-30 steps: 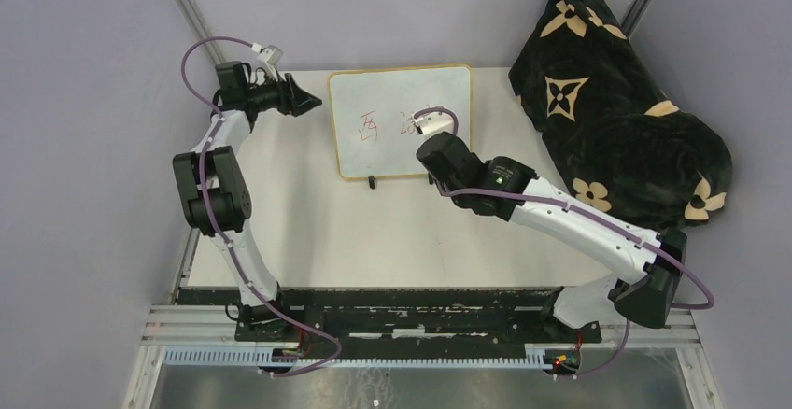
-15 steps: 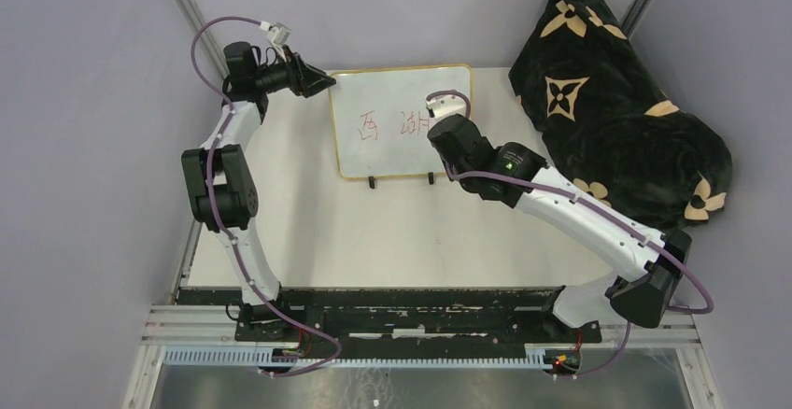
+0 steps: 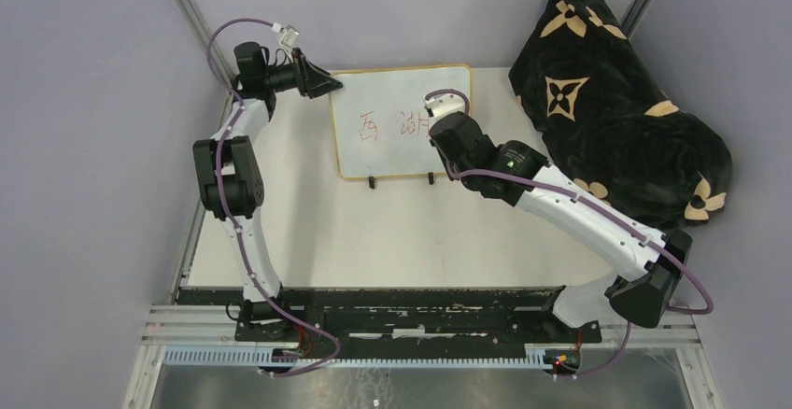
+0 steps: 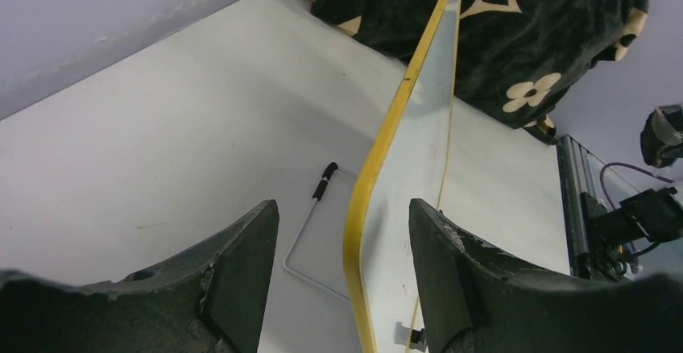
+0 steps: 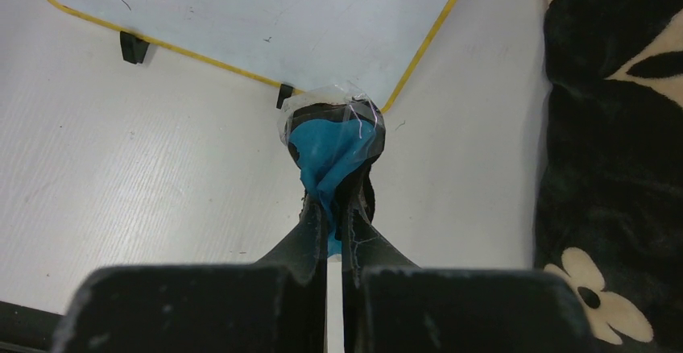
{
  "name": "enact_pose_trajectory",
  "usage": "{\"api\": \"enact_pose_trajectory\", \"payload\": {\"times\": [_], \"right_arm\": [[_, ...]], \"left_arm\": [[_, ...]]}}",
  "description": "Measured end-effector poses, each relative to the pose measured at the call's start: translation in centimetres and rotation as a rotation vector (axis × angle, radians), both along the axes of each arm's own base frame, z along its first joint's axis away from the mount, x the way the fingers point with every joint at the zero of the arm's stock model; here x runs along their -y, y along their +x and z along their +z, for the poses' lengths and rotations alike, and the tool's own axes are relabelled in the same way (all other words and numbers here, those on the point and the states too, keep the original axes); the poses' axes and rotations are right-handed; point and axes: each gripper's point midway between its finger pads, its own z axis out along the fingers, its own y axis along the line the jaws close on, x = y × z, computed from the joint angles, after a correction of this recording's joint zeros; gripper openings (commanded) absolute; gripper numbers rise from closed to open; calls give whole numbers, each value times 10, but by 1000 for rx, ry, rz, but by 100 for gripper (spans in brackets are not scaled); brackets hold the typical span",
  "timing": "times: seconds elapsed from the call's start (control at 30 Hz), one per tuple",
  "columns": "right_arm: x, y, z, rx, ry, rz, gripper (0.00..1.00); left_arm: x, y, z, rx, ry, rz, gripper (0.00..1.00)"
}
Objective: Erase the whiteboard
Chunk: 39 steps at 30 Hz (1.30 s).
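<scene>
The whiteboard [image 3: 397, 152], yellow-framed, stands tilted at the back middle with red characters [image 3: 372, 127] on its face. My left gripper [image 3: 327, 84] sits at the board's top left corner. In the left wrist view it [image 4: 342, 205] is open, one finger on each side of the yellow frame [image 4: 380, 147] without touching it. My right gripper [image 5: 334, 201] is shut on a blue wad [image 5: 332, 147] wrapped in clear tape, which hangs by the board's lower right corner [image 5: 403, 71]. In the top view the right wrist hides those fingers.
A black blanket with tan flower patterns [image 3: 616, 101] lies heaped at the back right, close to the board's right edge. Behind the board a thin wire stand [image 4: 310, 228] props it up. Two small black feet [image 5: 133, 47] rest on the white table [image 3: 374, 241].
My left gripper has swung right, from beside the board to astride its top left corner. My right wrist has shifted right and back, uncovering more of the second red character.
</scene>
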Motion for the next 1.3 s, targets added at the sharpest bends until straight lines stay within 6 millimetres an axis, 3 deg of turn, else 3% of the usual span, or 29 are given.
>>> {"api": "enact_pose_trajectory", "payload": {"times": [0.1, 0.43, 0.73, 0.9, 1.07, 1.17, 1.23, 1.3], "right_arm": [[0, 0, -1, -4, 1, 2, 1], [-5, 6, -17, -38, -24, 1, 0], [-8, 8, -17, -38, -10, 6, 1], [-7, 8, -17, -38, -9, 5, 1], [-7, 9, -17, -38, -9, 4, 1], [-8, 9, -17, -38, -9, 5, 0], [-7, 9, -17, -38, -9, 4, 1], [-8, 9, -17, -38, -8, 5, 1]], "left_arm": [[3, -1, 2, 0, -11, -32, 66], [12, -14, 37, 67, -109, -150, 52], [16, -23, 5, -114, -160, -263, 48], [16, -29, 7, -162, -152, -281, 44], [16, -31, 8, -185, -142, -290, 31], [16, -33, 6, -196, -135, -295, 19], [16, -33, 4, -203, -134, -296, 5], [16, -32, 3, -195, -132, -297, 3]]}}
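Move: The whiteboard's upper left corner is right at the left gripper's open fingers, about 2 cm back and 3 cm to the right of the hand point, level with it. From that hand the red writing lies some 10 cm back, 15 cm right and 8 cm lower, and the left black clip roughly 22 cm back, 10 cm right and 17 cm below. From the right hand, the corner is about 20 cm ahead, 28 cm left and slightly below. Bring the left gripper back about 3 cm and slightly right onto the whiteboard's upper left corner, arching up some 3.5 cm and down again on the way. Swing the fingers about 15 degrees clockwise, rolling the wrist so the board's edge sits between the pads, then close from two-thirds open and pinch it. Keep the eraser in the right gripper, sinking nearly 2 cm. ##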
